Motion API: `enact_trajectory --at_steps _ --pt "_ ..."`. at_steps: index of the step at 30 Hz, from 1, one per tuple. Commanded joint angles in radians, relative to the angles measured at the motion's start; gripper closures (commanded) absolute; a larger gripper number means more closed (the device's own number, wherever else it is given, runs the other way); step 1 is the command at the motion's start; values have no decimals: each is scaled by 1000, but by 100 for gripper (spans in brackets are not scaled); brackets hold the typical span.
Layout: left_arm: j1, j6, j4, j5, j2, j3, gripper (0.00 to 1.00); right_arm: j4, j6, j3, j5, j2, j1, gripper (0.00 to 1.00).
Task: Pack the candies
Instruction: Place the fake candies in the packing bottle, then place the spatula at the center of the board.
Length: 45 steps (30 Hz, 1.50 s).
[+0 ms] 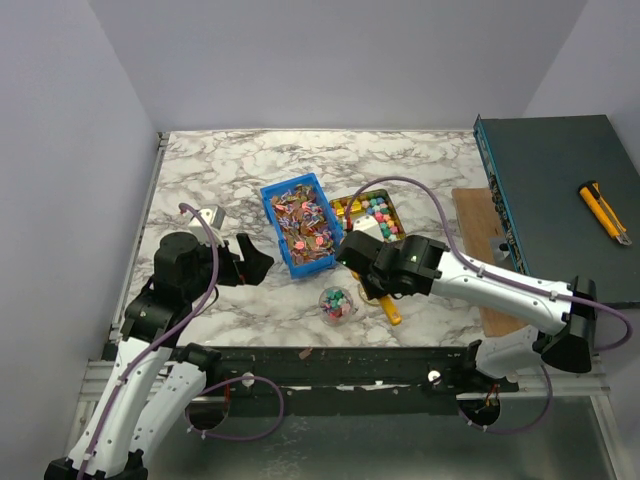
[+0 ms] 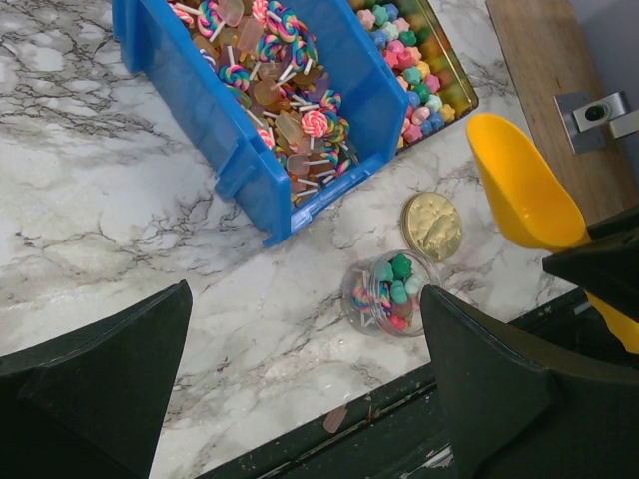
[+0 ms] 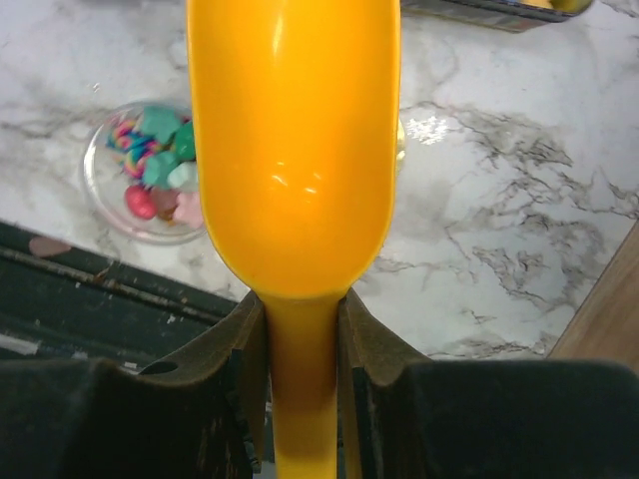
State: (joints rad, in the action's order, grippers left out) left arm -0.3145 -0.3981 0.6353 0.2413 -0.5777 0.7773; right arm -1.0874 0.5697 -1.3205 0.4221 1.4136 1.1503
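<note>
A blue bin (image 1: 300,222) holds many brown gummy candies and swirled lollipops; it shows in the left wrist view too (image 2: 230,130). A gold tin (image 1: 352,204) to its right holds chunky pink, yellow, green and blue pieces (image 2: 414,75). A small clear jar (image 1: 336,303) with a few candies stands near the front edge (image 2: 391,291) (image 3: 150,175). A round gold lid (image 2: 431,225) lies beside it. My right gripper (image 1: 378,290) (image 3: 300,309) is shut on the handle of an empty yellow scoop (image 3: 295,150) (image 2: 519,185), right of the jar. My left gripper (image 1: 255,262) (image 2: 300,379) is open and empty, left of the jar.
A dark green box (image 1: 560,200) with a yellow utility knife (image 1: 604,212) on it stands at the right, a wooden board (image 1: 480,230) beside it. One stray brown candy (image 1: 305,352) lies on the black front rail. A small white camera mount sits on my left wrist.
</note>
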Motion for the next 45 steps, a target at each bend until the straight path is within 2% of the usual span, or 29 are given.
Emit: enact_trajectory --at_steps 1,7,16,30,45 --pt "-3 8 7 3 -9 -7 1 101 38 87 80 -64 -71 99" --pt "-3 8 6 1 -20 -6 1 266 53 228 103 -167 -159 99" --pt "-3 8 7 -15 -26 -5 1 353 143 355 190 -167 -233 99" --pt "-3 9 9 -20 -25 -6 1 481 251 537 228 -220 -373 99" --pt "-2 11 9 -22 -30 -6 1 673 209 649 167 -107 -556 96"
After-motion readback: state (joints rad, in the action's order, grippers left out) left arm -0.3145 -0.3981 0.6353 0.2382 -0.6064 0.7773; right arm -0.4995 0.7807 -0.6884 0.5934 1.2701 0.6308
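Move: The right hand already holds the empty yellow scoop. The bare patch of table it is carried to lies about 9 cm ahead, 15 cm right and 16 cm below. The gold lid sits some 5 cm ahead and 5 cm right, the bottle 2 cm ahead and 5 cm left, the candy tin 23 cm ahead and 3 cm right. From the left hand the patch is about 35 cm right and 2 cm ahead. The right hand carries the scoop right past the lid, 15 cm, sinking and reaching forward, turning clockwise 45 degrees. ##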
